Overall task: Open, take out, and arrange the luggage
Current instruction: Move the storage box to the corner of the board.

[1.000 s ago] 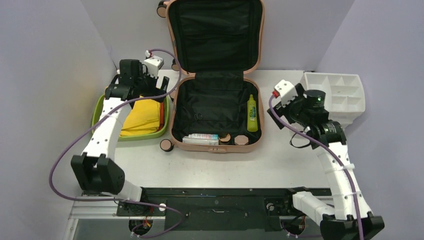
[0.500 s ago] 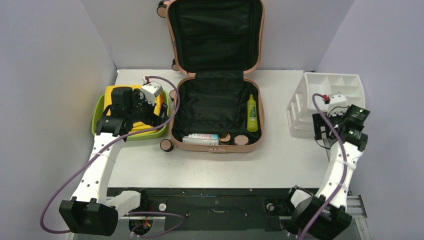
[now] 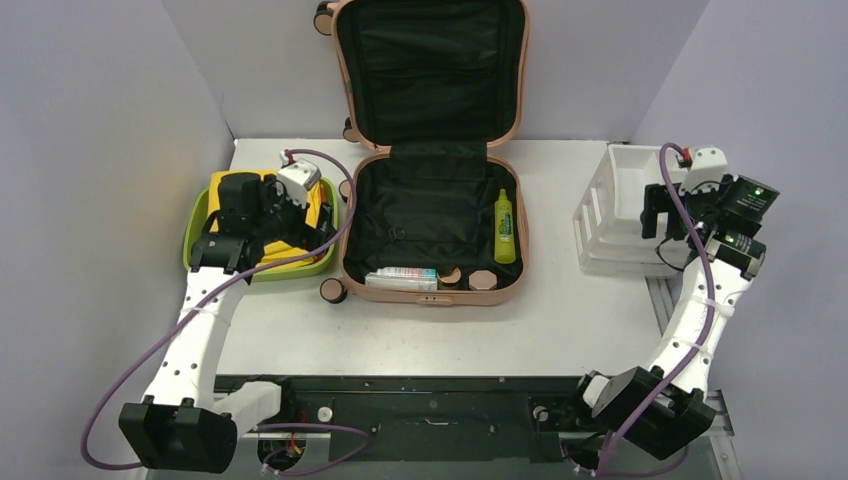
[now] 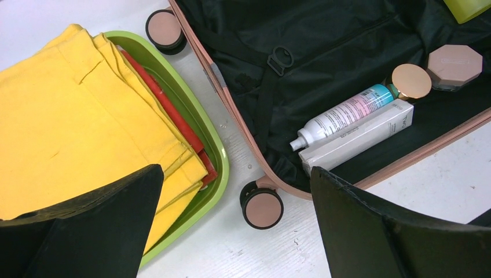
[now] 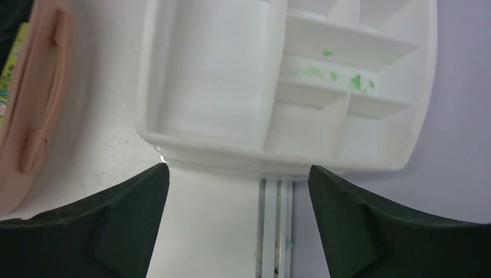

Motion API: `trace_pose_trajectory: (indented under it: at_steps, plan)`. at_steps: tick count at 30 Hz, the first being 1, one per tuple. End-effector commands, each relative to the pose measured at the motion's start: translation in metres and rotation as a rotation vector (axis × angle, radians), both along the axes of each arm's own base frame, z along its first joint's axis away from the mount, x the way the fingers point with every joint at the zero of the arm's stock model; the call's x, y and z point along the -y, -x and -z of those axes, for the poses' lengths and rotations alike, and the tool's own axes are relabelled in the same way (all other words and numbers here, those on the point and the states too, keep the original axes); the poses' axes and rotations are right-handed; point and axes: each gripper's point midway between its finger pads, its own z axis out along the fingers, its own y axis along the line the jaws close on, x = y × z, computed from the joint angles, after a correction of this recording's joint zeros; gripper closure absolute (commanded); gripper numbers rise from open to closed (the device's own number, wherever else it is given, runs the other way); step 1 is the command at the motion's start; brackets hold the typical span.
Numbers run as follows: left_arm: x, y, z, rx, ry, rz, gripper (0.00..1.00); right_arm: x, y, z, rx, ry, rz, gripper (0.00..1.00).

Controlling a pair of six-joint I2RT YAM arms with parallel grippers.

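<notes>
The salmon-pink luggage (image 3: 432,299) lies open mid-table, its lid upright against the back wall. In its black lining lie a yellow-green bottle (image 3: 504,227), a white box (image 3: 400,281) and two pink-lidded jars (image 3: 482,280). The left wrist view shows its rim (image 4: 431,147), a spray bottle (image 4: 347,113), the box (image 4: 359,139) and a caster wheel (image 4: 262,208). My left gripper (image 3: 305,238) (image 4: 235,171) is open and empty over the tub's right edge. My right gripper (image 3: 668,222) (image 5: 238,168) is open and empty over the near edge of the white organizer (image 5: 208,145).
A lime-green tub (image 3: 196,225) (image 4: 217,156) left of the luggage holds folded yellow cloth (image 4: 75,116) and something red (image 4: 173,116). The white organizer (image 3: 620,200) stands at the table's right edge, beside a metal rail (image 5: 278,226). The luggage handle (image 5: 40,92) shows at left.
My right arm swung from beside the luggage out to the right, over the organizer. My left arm drew back from the tub's far end to over its right side.
</notes>
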Motion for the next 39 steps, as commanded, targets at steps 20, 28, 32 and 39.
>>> trace_pose_trajectory:
  at_steps: [20,28,32,39]
  plan:
    - [-0.009,-0.011,-0.010,0.062,0.034,-0.034,0.04,-0.057,-0.134,-0.036,0.092,-0.017,0.037,0.28]
    - [-0.009,-0.008,-0.017,0.069,0.065,-0.040,0.04,-0.070,-0.153,-0.028,0.064,-0.011,0.020,0.36]
    - [-0.012,-0.008,-0.016,0.063,0.078,-0.049,0.04,-0.074,-0.161,-0.020,0.043,-0.003,0.027,0.41]
    - [-0.027,-0.010,-0.017,0.054,0.112,-0.094,0.04,-0.072,-0.170,-0.009,0.025,0.006,0.074,0.48]
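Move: The storage box's middle lies about 10 cm ahead of the right hand, 2 cm to its right and some 15 cm below. The green bottle is roughly 7 cm ahead and 26 cm left of that hand. The open suitcase's lower half centres about 7 cm ahead and 39 cm left, both some 23 cm lower than the hand. From the left hand, the box is about 9 cm ahead, 66 cm right and 12 cm below. The right hand sweeps some 16 cm forward and 8 cm left to the storage box's far-left corner, fingers narrowing. ##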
